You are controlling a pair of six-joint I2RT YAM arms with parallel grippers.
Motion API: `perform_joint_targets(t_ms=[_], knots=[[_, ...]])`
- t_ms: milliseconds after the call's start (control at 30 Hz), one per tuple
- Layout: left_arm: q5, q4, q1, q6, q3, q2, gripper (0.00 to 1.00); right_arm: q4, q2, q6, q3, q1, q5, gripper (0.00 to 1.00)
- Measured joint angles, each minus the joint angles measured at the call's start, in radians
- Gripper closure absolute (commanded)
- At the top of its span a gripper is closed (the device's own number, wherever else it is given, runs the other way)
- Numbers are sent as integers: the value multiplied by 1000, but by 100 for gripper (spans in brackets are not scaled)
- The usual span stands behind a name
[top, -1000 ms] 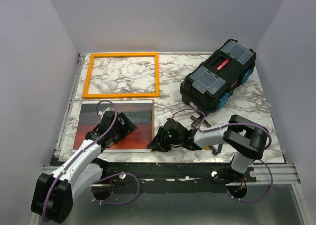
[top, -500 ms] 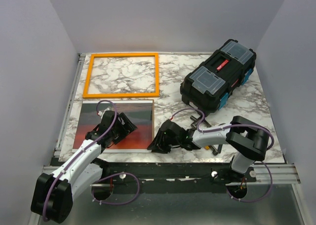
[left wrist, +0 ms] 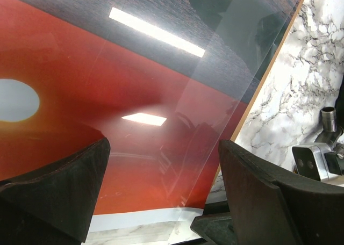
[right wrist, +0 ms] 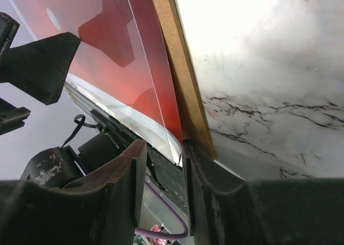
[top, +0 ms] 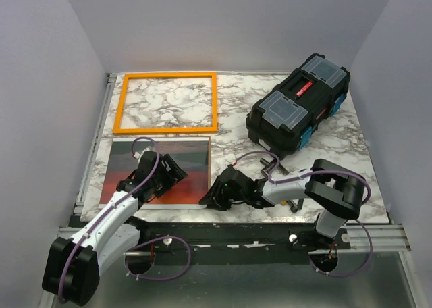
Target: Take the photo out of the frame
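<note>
The empty orange frame (top: 166, 128) lies flat at the back left of the table. In front of it lies the photo (top: 125, 166), a red sunset with a white sun (left wrist: 13, 100) and a dark sea band, under a clear sheet (left wrist: 215, 94). My left gripper (top: 174, 173) hovers just over the photo, open, with both fingers (left wrist: 54, 186) apart above the picture (left wrist: 80, 67). My right gripper (top: 210, 200) is low at the photo's near right corner, open by a narrow gap. The photo's brown board edge (right wrist: 174, 67) meets the right finger (right wrist: 212, 180), and the clear sheet's corner (right wrist: 174, 148) reaches the gap's mouth.
A black toolbox (top: 299, 111) with clear lid compartments sits at the back right. Small metal parts (top: 270, 161) lie on the marble table (top: 236, 98) just right of my right gripper. The table's near edge and a black rail (top: 236, 230) run just in front of both grippers.
My right gripper has slid a little left and nearer, up to the photo's corner. The left arm, photo and frame have not moved.
</note>
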Motion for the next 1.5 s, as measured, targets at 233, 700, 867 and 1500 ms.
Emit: perform_joint_targets(t_ms=[233,700,867,1500], knots=[[0,-4,0,0,0,-5,15,111,-20,29,-77,2,36,67],[0,-8,0,0,0,-8,15,356,43,62,-161,-12,33,76],[0,-24,0,1,-2,-23,15,400,69,68,-161,-13,22,79],[19,-180,-160,152,131,-37,13,466,68,-58,-188,-25,-5,100]])
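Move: The photo's near right corner is right at the right fingertips, within a centimetre of level and about 1 cm below, with the backing board's right edge showing some 2 cm to the right and 2 cm below. The empty frame's middle is about 38 cm ahead and 14 cm left of this hand. From the left hand, open above the photo, that corner lies roughly 8 cm back, 10 cm to the right and 3 cm below. The right fingers, partly open around the photo's corner, close almost fully and pinch it, while their tips settle under 1 cm and the hand rolls about 10 degrees, left side rising. Late on, the wide-open left hand first draws back about 2 cm, then swings right and up, about 5 cm in all, towards that corner, turning clockwise. ##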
